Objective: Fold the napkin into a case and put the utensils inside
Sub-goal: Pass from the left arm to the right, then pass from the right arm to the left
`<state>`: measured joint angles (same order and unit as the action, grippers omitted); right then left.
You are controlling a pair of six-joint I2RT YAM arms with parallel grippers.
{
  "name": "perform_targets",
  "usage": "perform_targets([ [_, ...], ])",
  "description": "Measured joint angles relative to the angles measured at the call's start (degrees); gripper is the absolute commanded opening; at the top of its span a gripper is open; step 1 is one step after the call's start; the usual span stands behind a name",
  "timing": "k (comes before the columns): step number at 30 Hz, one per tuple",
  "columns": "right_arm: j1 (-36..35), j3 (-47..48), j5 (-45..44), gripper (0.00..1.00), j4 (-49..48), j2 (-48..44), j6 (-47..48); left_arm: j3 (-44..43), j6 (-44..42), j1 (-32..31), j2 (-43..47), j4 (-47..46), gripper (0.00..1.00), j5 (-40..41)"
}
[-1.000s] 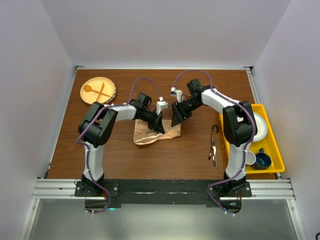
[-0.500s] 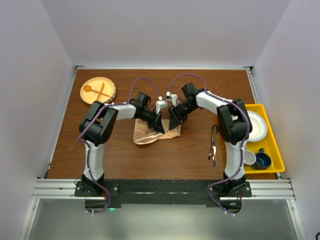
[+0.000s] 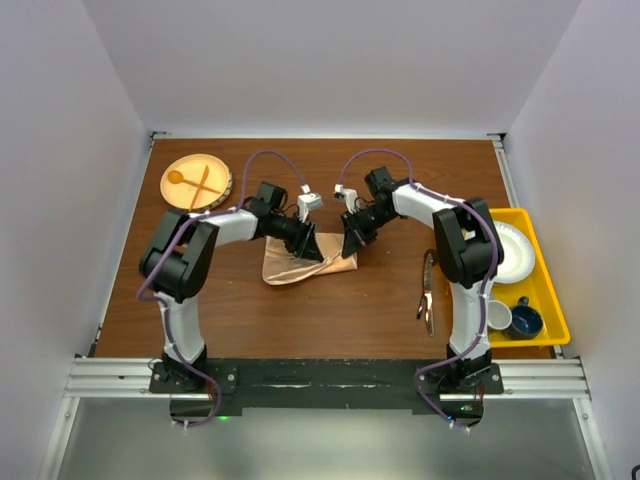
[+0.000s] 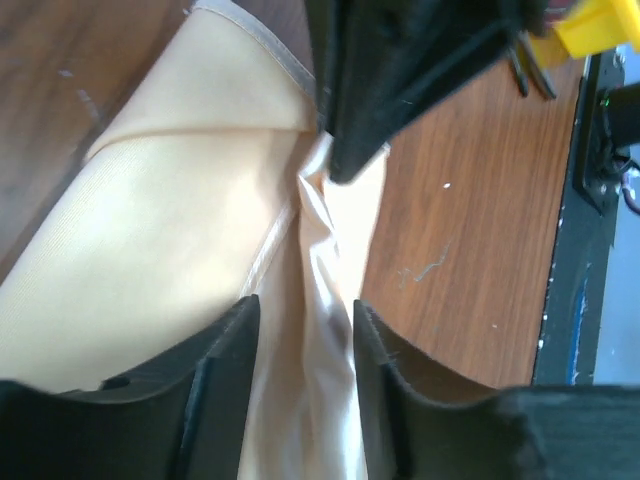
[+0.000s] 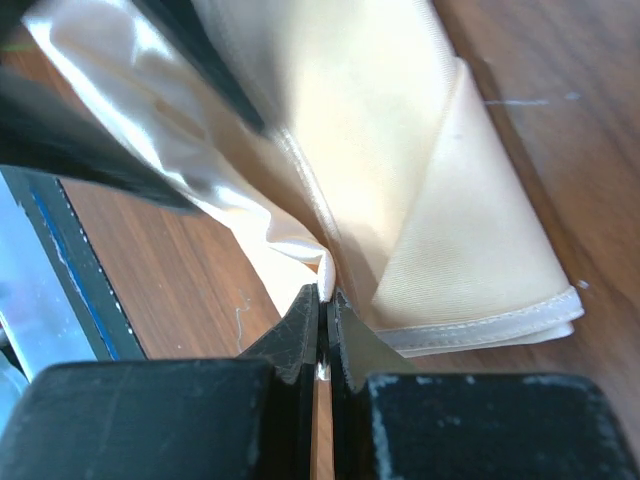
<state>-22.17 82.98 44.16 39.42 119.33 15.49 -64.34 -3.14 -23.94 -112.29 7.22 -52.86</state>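
The peach-orange napkin [image 3: 296, 266] [image 4: 170, 230] [image 5: 470, 200] lies partly folded on the table's middle, with a raised crease running between both grippers. My right gripper [image 3: 350, 246] [image 5: 325, 295] is shut on the end of that crease, as the left wrist view also shows [image 4: 345, 160]. My left gripper [image 3: 312, 248] [image 4: 303, 320] is open, its fingers [image 4: 225, 350] standing either side of the crease with small gaps. The dark utensils [image 3: 428, 292] lie on the table to the right, beside the yellow tray. No finished case shows.
A round wooden plate [image 3: 178, 196] with a pale wooden spoon and fork sits at the back left. The yellow tray [image 3: 552, 310] at the right edge holds a white plate [image 3: 516, 250], a white cup [image 3: 497, 316] and a blue cup [image 3: 525, 322].
My right gripper came down to the napkin and shut on its crease. My left gripper opened, letting go of the cloth, and its arm shifted slightly left.
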Motion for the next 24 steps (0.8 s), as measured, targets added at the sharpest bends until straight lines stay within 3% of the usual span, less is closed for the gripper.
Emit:
perform_targets([
  [8,1.36,-0.11,0.87,0.00,-1.36,0.17,-2.67,4.11,-1.22,0.31,12.92,-5.68,0.66,5.33],
  [24,2.45,-0.07,3.63,0.00,-1.75,0.31,-6.08,19.17,-27.17,-14.91,24.04,-8.11,0.67,28.72],
])
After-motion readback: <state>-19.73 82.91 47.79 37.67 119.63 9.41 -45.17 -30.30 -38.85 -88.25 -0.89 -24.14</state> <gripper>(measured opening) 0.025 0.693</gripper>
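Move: The left fingers have already let go of the napkin's folded edge. Its loose near edge bulges about 5 cm back from the left hand, 5 cm to its left and 3 cm below. The pinched edge lies some 5 cm to the left hand's right, 1 cm ahead and 1 cm below, already at the right hand's fingertips. From the right hand the black utensils lie roughly 18 cm right, 7 cm back and 3 cm below. Lift the left gripper off the napkin about 6 cm, drifting slightly forward, then sweep it back about 6 cm while sinking some 4 cm towards the loose near edge. Spread its fingers from half open to about two-thirds and roll the wrist some 45 degrees. Keep the right gripper shut on the folded edge, nearly in place. ##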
